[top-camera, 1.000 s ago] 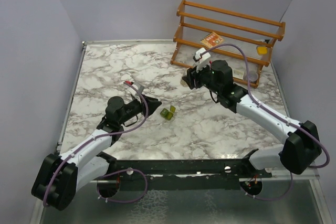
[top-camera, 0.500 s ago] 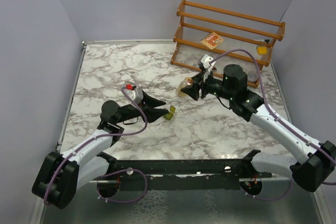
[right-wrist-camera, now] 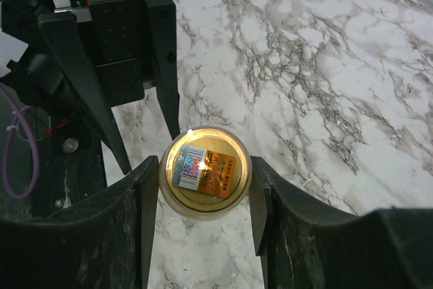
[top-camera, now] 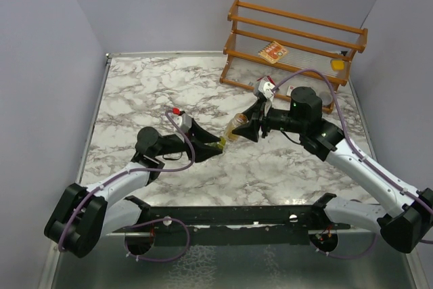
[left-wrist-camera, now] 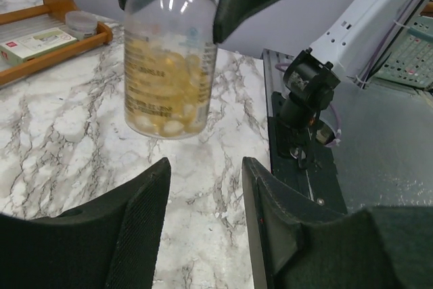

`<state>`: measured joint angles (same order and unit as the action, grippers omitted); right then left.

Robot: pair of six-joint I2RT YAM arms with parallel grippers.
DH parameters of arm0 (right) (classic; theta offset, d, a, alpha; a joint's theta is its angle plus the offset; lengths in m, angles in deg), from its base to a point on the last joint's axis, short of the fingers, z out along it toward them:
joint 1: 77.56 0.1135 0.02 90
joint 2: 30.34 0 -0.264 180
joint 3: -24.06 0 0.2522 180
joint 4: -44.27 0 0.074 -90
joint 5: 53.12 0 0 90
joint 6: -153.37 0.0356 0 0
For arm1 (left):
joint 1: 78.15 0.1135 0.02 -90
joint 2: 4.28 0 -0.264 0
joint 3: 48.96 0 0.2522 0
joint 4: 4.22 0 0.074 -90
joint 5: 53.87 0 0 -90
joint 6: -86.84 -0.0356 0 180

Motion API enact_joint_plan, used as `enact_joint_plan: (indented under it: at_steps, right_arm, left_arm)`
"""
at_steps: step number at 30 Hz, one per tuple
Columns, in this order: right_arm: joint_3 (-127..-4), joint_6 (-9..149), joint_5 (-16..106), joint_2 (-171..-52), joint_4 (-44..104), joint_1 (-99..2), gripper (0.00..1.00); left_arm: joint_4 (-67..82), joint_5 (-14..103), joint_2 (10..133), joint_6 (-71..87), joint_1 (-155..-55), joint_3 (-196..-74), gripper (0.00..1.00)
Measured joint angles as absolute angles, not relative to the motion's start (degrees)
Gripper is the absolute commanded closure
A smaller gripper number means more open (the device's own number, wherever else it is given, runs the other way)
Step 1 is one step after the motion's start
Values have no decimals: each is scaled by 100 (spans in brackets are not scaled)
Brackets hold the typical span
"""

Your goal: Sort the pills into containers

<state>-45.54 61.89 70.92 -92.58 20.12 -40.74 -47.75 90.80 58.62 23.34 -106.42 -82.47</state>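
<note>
A clear bottle [top-camera: 235,130] with yellow pills [left-wrist-camera: 166,109] inside hangs tilted above the marble, its mouth toward my right gripper [top-camera: 246,128]. That gripper is shut on it near the neck. From the right wrist I see the bottle's labelled top [right-wrist-camera: 205,179] clamped between both fingers [right-wrist-camera: 135,235]. My left gripper [top-camera: 211,143] is open, with bare table between its fingers [left-wrist-camera: 142,221], just below and in front of the bottle [left-wrist-camera: 169,52]. Only a sliver of the olive-green pill box [top-camera: 218,144] shows at the left fingertips. It is out of both wrist views.
A wooden rack [top-camera: 298,38] stands at the back right, holding a red-and-white carton [top-camera: 272,51] and a yellow block [top-camera: 337,65]. A small clear cap [left-wrist-camera: 81,24] sits on its lower shelf. Purple walls close in the table on three sides.
My right arm has moved up and away from the rack with the bottle, tilting it toward the left gripper. My left gripper has reached forward to the pill box and opened wider.
</note>
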Motion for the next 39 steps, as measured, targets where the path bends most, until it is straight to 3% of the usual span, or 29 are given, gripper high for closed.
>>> enact_joint_plan:
  at_steps: [15,39]
  right_arm:
    - [-4556,6049,7383,-9466,1844,-3744,99]
    - [-4698,6049,7383,-10001,2071,-3403,99]
  left_arm:
    - [-4126,8698,5936,2238,-10642,-8478,31]
    - [-3984,8816,6168,2100,-10753,-8555,26]
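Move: The pill jar, gripped by its lid end in the right hand, has its middle about 6 cm right of the empty left hand, 3 cm ahead and 3 cm above it. From the right hand, the half-open left gripper it goes to is some 8 cm left, 4 cm back and 5 cm lower. The green container lies on the table about 5 cm ahead of the left hand and 15 cm below, level with it sideways. Keeping its grip on the jar, the right hand carries the jar base-first in between the left fingers, going about 4 cm left while sinking 3 cm and drawing back some 2.5 cm, with a 10-degree counter-clockwise turn. The left fingers open wide to receive it as that hand eases 1.5 cm forward and, after a small rise, down; a pinch by them isn't visible. ##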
